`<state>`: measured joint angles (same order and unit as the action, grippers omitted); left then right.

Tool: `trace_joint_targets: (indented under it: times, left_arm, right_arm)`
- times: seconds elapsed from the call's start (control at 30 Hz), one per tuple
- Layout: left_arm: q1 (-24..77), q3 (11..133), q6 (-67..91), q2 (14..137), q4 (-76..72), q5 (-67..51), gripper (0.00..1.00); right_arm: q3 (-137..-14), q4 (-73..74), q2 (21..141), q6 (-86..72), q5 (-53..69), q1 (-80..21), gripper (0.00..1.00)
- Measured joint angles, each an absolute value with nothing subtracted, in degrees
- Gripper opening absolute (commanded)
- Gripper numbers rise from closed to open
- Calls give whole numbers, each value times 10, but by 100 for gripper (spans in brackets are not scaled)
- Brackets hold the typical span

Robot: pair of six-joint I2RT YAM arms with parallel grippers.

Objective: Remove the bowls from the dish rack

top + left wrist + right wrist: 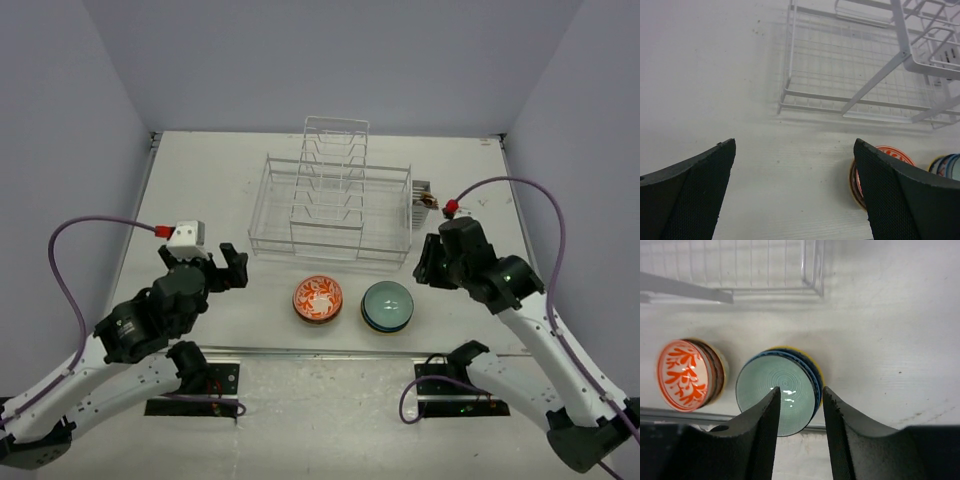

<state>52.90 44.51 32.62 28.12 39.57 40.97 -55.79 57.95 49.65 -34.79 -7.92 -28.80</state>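
The white wire dish rack (330, 240) stands at mid-table with no bowl visible in it. In front of it sit two stacks of bowls: an orange-red one with a white motif (317, 298) on top of the left stack, a pale blue-green one (387, 305) on top of the right. My right gripper (428, 265) hovers above the right edge of the pale bowl (760, 385), open, with its fingers apart and touching nothing. Blue and yellow rims (816, 376) show beneath that bowl. My left gripper (232, 268) is wide open left of the orange bowl (890, 150), high over the table.
The rack's small side caddy (421, 195) sits at its right end with something brown on it. In the left wrist view the rack's near corner (785, 95) lies ahead. A metal strip (330, 351) runs along the table's near edge, just in front of the bowls.
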Motion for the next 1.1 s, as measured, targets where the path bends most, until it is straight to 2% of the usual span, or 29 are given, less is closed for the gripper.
trace_joint_targets:
  times: [0.03, 0.07, 0.13, 0.17, 0.27, 0.37, 0.4, 0.5, 0.53, 0.83, 1.1]
  left_arm:
    - [529, 453, 336, 299, 405, 422, 100]
    - [529, 462, 344, 318, 415, 431, 100]
    - [529, 474, 355, 350, 422, 442, 100]
    - [529, 479, 356, 364, 423, 446, 100]
    - [507, 512, 357, 412, 432, 449, 100]
    - [427, 551, 335, 451, 425, 431, 100]
    - [394, 560, 328, 456, 422, 418, 100]
    - [282, 591, 293, 459, 412, 368, 100]
    - [256, 602, 283, 459, 411, 355, 100]
    - [231, 601, 250, 382, 413, 380, 100]
    - [230, 544, 242, 300, 413, 405, 100]
  right_arm:
    - [-575, 578, 487, -344, -97, -288, 42]
    - [-595, 579, 476, -340, -119, -288, 49]
    - [-627, 575, 457, -327, -161, -281, 51]
    - [-639, 575, 450, -317, -175, -271, 56]
    - [-677, 575, 435, -283, -190, -197, 61]
    - [-700, 574, 436, -253, -183, -129, 71]
    - [-703, 574, 436, -245, -182, -120, 80]
    - [-703, 574, 429, -222, -174, -116, 89]
    - [-699, 569, 420, -213, -172, -116, 99]
    - [-628, 540, 235, -149, -191, -116, 99]
    - [-627, 535, 226, -138, -190, -115, 99]
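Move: My empty right hand has just set down the green bowl, whose stack now lies about 4 cm back, 6 cm to the left and 10 cm below it. The orange bowl's stack stands some 17 cm left of the green one and about level with it, and the utensil holder roughly 23 cm ahead of this hand and 3 cm to its right. From my left hand the green bowl is about 39 cm to the right, 5 cm back and 16 cm down. With all bowls out of the rack I pull both hands away from the stacks. My right hand climbs about 14 cm and swings 12 cm to the right, ending slightly back, its fingers tipping up some 40 degrees and spreading from partly to fully open. My left hand, kept wide open, pushes forward, sweeps left and rises while turning counter-clockwise, then draws back; neither touches anything. ##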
